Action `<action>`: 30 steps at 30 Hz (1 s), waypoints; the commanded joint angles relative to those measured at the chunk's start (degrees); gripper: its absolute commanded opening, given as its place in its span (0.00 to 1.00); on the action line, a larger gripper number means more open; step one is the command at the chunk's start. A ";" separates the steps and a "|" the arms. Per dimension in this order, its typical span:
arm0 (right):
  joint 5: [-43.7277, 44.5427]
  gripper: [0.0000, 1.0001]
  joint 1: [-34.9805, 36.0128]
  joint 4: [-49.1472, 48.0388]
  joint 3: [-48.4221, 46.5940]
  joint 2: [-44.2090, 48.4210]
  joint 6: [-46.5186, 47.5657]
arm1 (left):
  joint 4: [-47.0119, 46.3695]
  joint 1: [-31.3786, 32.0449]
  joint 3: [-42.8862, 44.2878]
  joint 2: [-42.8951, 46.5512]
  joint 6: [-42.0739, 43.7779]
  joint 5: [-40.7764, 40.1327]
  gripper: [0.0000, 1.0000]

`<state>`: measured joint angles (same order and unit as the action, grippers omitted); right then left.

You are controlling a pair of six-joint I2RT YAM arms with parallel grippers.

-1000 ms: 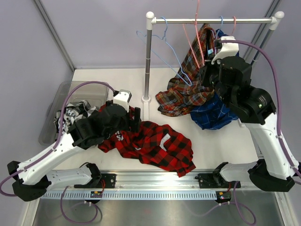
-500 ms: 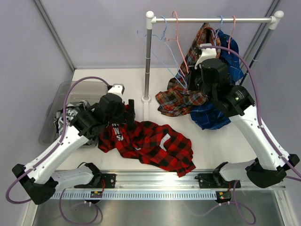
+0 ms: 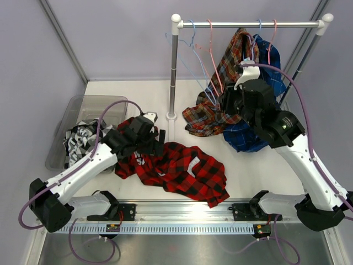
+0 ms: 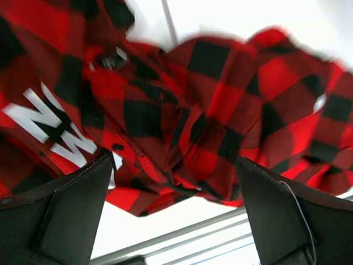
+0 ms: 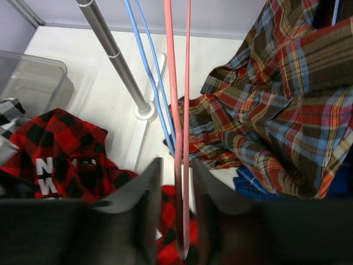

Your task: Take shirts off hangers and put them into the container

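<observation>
A red-and-black check shirt (image 3: 176, 168) lies crumpled on the table, and it fills the left wrist view (image 4: 193, 110). My left gripper (image 3: 157, 141) hovers just above its left part, jaws wide open (image 4: 176, 221) with nothing between them. My right gripper (image 3: 226, 102) is below the rail, its jaws slightly apart (image 5: 177, 165). A pink hanger (image 5: 176, 110) runs down between them with a gap on each side. The tartan shirt (image 3: 212, 113) droops from the rail to the table. Beside it hangs the blue shirt (image 3: 248, 135). A black-and-white shirt (image 3: 80, 138) lies in the container (image 3: 83, 105).
Bare light-blue hangers (image 3: 190, 49) hang at the left end of the silver rail (image 3: 248, 24), close to its upright post (image 3: 174, 72). The post's base stands between the container and the tartan shirt. A metal track runs along the near table edge.
My right gripper's jaws have parted from the pink hanger, which now hangs from the rail left of the tartan shirt. My left gripper has moved lower and closer to the red shirt.
</observation>
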<state>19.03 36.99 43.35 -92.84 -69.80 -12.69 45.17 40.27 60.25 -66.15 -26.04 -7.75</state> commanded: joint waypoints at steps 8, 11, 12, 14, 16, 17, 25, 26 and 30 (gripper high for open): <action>0.40 0.93 -0.34 -0.02 0.73 5.46 -0.05 | -6.23 -0.28 -6.02 -3.63 -3.31 -0.76 0.99; -0.13 0.97 -0.34 0.77 1.08 7.83 -0.32 | -7.81 -0.19 -7.16 -6.79 -5.32 -2.09 0.99; -0.30 0.97 -0.43 1.12 1.08 8.88 -0.49 | -8.16 -0.19 -7.34 -9.32 -5.86 -2.27 0.99; -1.01 0.98 -0.43 1.82 1.60 10.12 -0.58 | -9.04 -0.19 -7.16 -12.41 -7.61 -3.41 0.99; -1.80 0.98 -0.43 2.26 2.66 12.22 -0.58 | -9.04 -0.02 -6.81 -17.24 -9.02 -4.64 0.99; -1.80 0.99 -0.34 2.26 3.01 13.01 -0.50 | -9.22 0.16 -6.81 -18.65 -10.16 -5.86 0.99; -3.11 0.99 -0.34 3.40 7.22 20.40 -1.11 | -14.23 2.97 -7.96 -28.67 -13.33 -4.99 0.94; -3.03 1.00 -0.34 3.58 7.41 20.84 -1.20 | -14.06 3.14 -7.87 -28.86 -13.77 -5.34 0.89; -3.21 0.99 -0.34 4.28 8.55 23.13 -1.55 | -13.44 3.32 -7.17 -25.88 -14.56 -6.75 0.09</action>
<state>16.82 36.95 46.74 -84.99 -47.46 -13.69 33.10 43.24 52.99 -92.95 -38.87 -12.45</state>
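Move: Straight under the left hand, about 16 cm down, lies the fold of the red checked shirt it goes for. The rack post's foot is some 18 cm ahead and 4 cm right of this hand; the container's middle is roughly 12 cm ahead and 26 cm left. From the right hand, the pink hanger's middle is about 6 cm ahead, 2 left and 9 above, the brown plaid shirt's middle 12 ahead and 3 right. Sinking about 15 cm almost straight down onto the red checked shirt, the left hand tips its fingers some 20 degrees nearer to vertical, then closes them on a bunched fold. Meanwhile the right hand finishes opening around the pink hanger's lower end, lets go and withdraws about 9 cm back and 6 cm right, rising slightly, fingers left wide open. ##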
